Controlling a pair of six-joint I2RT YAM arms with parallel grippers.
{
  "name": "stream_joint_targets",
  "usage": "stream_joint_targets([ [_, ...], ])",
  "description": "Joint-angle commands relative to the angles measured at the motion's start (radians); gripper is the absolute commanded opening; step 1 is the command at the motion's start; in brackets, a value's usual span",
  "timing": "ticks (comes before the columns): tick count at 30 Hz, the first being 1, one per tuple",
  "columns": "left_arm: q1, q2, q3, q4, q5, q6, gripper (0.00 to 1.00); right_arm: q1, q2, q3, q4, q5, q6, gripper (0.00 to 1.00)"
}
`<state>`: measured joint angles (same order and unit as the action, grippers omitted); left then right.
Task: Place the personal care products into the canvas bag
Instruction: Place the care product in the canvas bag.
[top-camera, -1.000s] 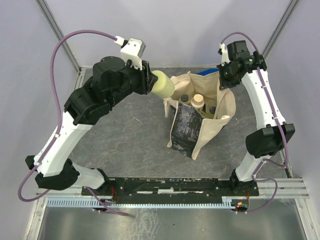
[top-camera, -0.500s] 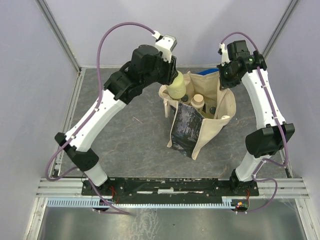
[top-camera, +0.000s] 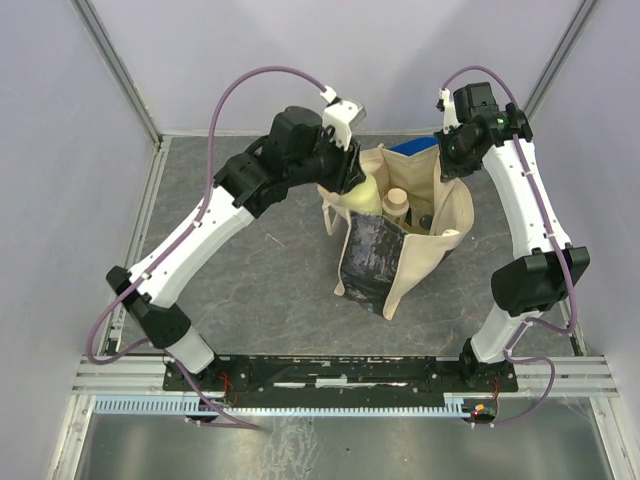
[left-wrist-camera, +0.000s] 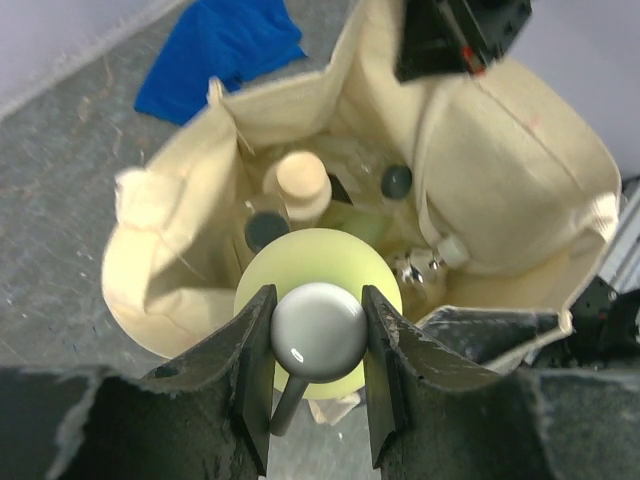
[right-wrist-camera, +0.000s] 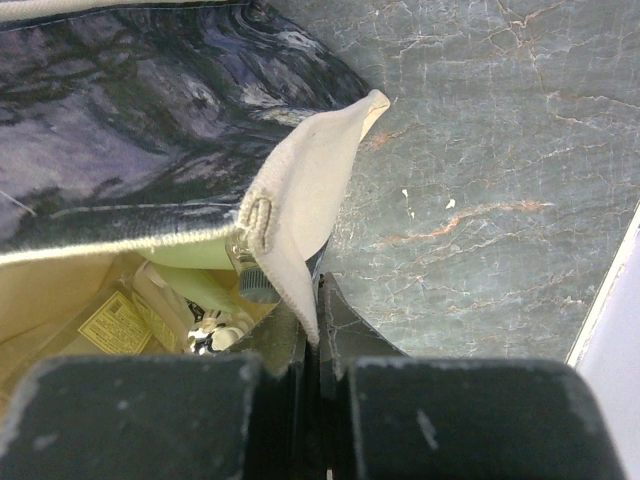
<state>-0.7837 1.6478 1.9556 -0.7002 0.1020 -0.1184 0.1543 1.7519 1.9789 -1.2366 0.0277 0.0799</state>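
My left gripper (top-camera: 352, 180) (left-wrist-camera: 318, 312) is shut on the rounded grey cap of a yellow-green bottle (top-camera: 366, 196) (left-wrist-camera: 320, 262). The bottle hangs upright at the near-left part of the canvas bag's (top-camera: 425, 250) (left-wrist-camera: 505, 150) open mouth. Inside the bag lie a beige jar (top-camera: 397, 203) (left-wrist-camera: 303, 182), black-capped bottles (left-wrist-camera: 396, 181) and a silvery bottle (left-wrist-camera: 424, 272). My right gripper (top-camera: 452, 160) (right-wrist-camera: 318, 300) is shut on the bag's rim (right-wrist-camera: 300, 210) at the far right and holds it up.
A blue cloth (top-camera: 415, 146) (left-wrist-camera: 222, 48) lies on the grey table behind the bag. The bag's dark printed panel (top-camera: 370, 258) faces the near side. Pale walls close in the table on three sides.
My left arm has swung right with the yellow-green bottle, from left of the bag to over its mouth, and turned the bottle upright. The right arm and the bag have not moved.
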Motion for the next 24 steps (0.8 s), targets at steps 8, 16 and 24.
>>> stream_joint_targets([
  [8,-0.051,-0.121,0.008,-0.189,0.158,0.012,0.03,-0.004,0.018,0.003,-0.014,0.017,-0.005,0.0],
  [16,-0.092,-0.048,0.1,-0.301,0.344,0.041,0.03,-0.004,0.021,-0.019,-0.01,0.02,-0.004,0.0],
  [24,-0.098,0.089,0.186,-0.378,0.361,0.136,0.03,-0.004,0.037,0.011,-0.02,0.024,-0.015,0.0],
])
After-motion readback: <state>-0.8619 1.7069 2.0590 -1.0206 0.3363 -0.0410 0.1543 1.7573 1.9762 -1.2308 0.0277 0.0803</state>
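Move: The left hand holds the yellow-green pump bottle by its white head over the bag's left rim; the middle of the canvas bag lies about 9 cm to its right, roughly level with it front to back and some 25 cm below. In the bag, the cream-capped bottle stands about 4 cm ahead and 9 cm right, the clear bottle 5 cm ahead and 4 cm right. From the right hand, the bag's middle is about 8 cm back, 10 cm left and 13 cm below. Still pinching the pump bottle by its head, the left hand draws it back about 8 cm over the bag's mouth, towards the near wall, sinking some 4 cm and ending slightly to the right after a small swing left. Meanwhile the wrist turns about 20 degrees clockwise and tips the fingers further down; the right hand keeps its pinch on the bag's rim and stays in place. ##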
